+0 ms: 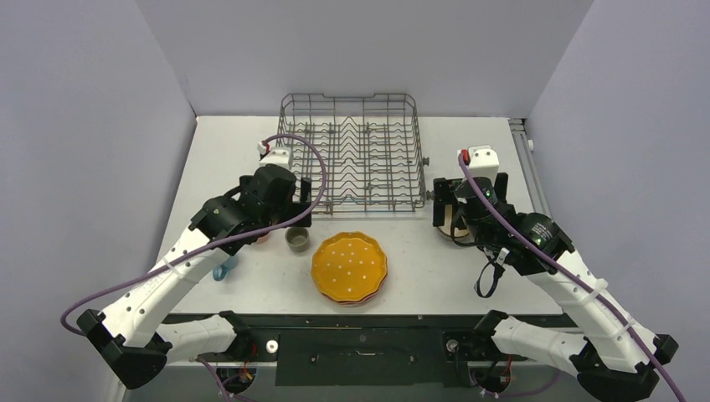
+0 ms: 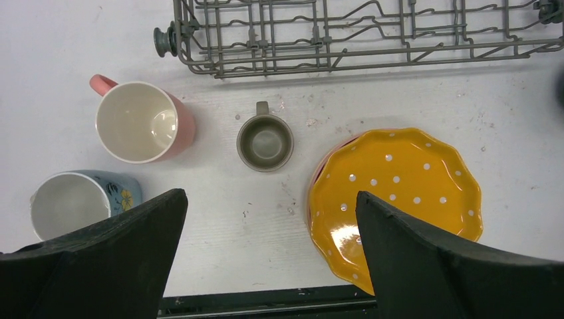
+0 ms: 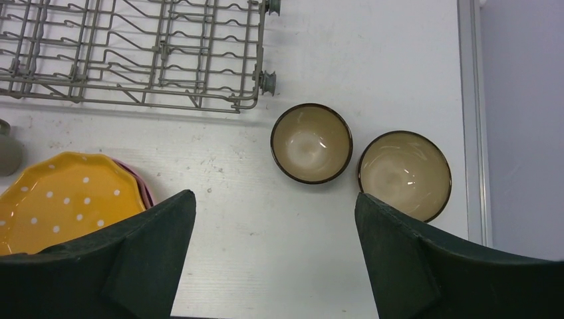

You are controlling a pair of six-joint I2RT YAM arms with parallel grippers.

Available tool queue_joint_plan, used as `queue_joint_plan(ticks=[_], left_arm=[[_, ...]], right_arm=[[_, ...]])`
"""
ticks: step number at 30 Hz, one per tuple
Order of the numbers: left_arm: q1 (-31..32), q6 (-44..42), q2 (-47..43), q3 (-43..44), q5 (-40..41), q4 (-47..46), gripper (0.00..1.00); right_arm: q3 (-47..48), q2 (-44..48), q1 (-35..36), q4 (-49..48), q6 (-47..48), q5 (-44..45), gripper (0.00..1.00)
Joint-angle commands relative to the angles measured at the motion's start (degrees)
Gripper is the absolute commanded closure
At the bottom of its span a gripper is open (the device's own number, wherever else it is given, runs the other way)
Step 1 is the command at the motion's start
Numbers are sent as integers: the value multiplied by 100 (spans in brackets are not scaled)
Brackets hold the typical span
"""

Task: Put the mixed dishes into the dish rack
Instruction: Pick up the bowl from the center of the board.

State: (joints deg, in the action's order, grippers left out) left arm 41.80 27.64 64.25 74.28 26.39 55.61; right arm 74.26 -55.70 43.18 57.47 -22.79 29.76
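The grey wire dish rack (image 1: pixel 358 155) stands at the back centre, with nothing in it. The dotted orange-yellow plate (image 1: pixel 349 266) lies on pink plates at the front centre. In the left wrist view a pink cup (image 2: pixel 141 121), a grey-green cup (image 2: pixel 265 142), a blue flowered mug (image 2: pixel 78 201) and the plate (image 2: pixel 398 199) lie below my open, empty left gripper (image 2: pixel 269 229). My right gripper (image 3: pixel 274 226) is open and empty above bare table; two dark-rimmed bowls (image 3: pixel 311 143) (image 3: pixel 404 175) sit just ahead of it, right of the rack (image 3: pixel 133 53).
The left arm (image 1: pixel 251 209) hovers over the cups at the rack's left front corner. The right arm (image 1: pixel 494 218) covers the bowls in the top view. Walls enclose the table on three sides; a metal rail (image 3: pixel 469 119) runs along its right edge.
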Motion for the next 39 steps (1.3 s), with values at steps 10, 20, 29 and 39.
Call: queue_joint_plan(ticks=[10, 20, 29, 39], left_arm=[[-55, 553, 241, -463, -407, 187, 4], [-88, 802, 336, -1044, -931, -318, 3], [-76, 814, 456, -1295, -1383, -754, 2], [-51, 791, 466, -1507, -1731, -986, 2]], right_arm=[[-341, -263, 133, -357, -314, -861, 23], [-802, -371, 147, -579, -549, -786, 26], [-1297, -661, -77, -771, -607, -722, 30], [-1957, -1007, -961, -1303, -439, -1125, 35]])
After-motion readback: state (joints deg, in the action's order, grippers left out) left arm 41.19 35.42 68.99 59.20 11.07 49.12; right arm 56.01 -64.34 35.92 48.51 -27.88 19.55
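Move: From the right hand the brown bowl lies about 8 cm ahead, 4 cm to the right and 24 cm below; a second brown bowl is some 16 cm right and 5 cm ahead. The yellow dish is about 26 cm to its left and 3 cm back. From the left hand the yellow dish lies about 14 cm right, 4 cm back and 20 cm below, the grey cup 5 cm ahead and 1 cm left, and the pink mug 12 cm left, 7 cm ahead. Downward, both hands together: the right sinks about 14 cm towards the near brown bowl, swinging left and then back right, tipping its fingers some 20 degrees further down and narrowing them partway. The left drops about 11 cm towards the left rim of the yellow dish, easing back and right, tipping down likewise, fingers kept wide. ##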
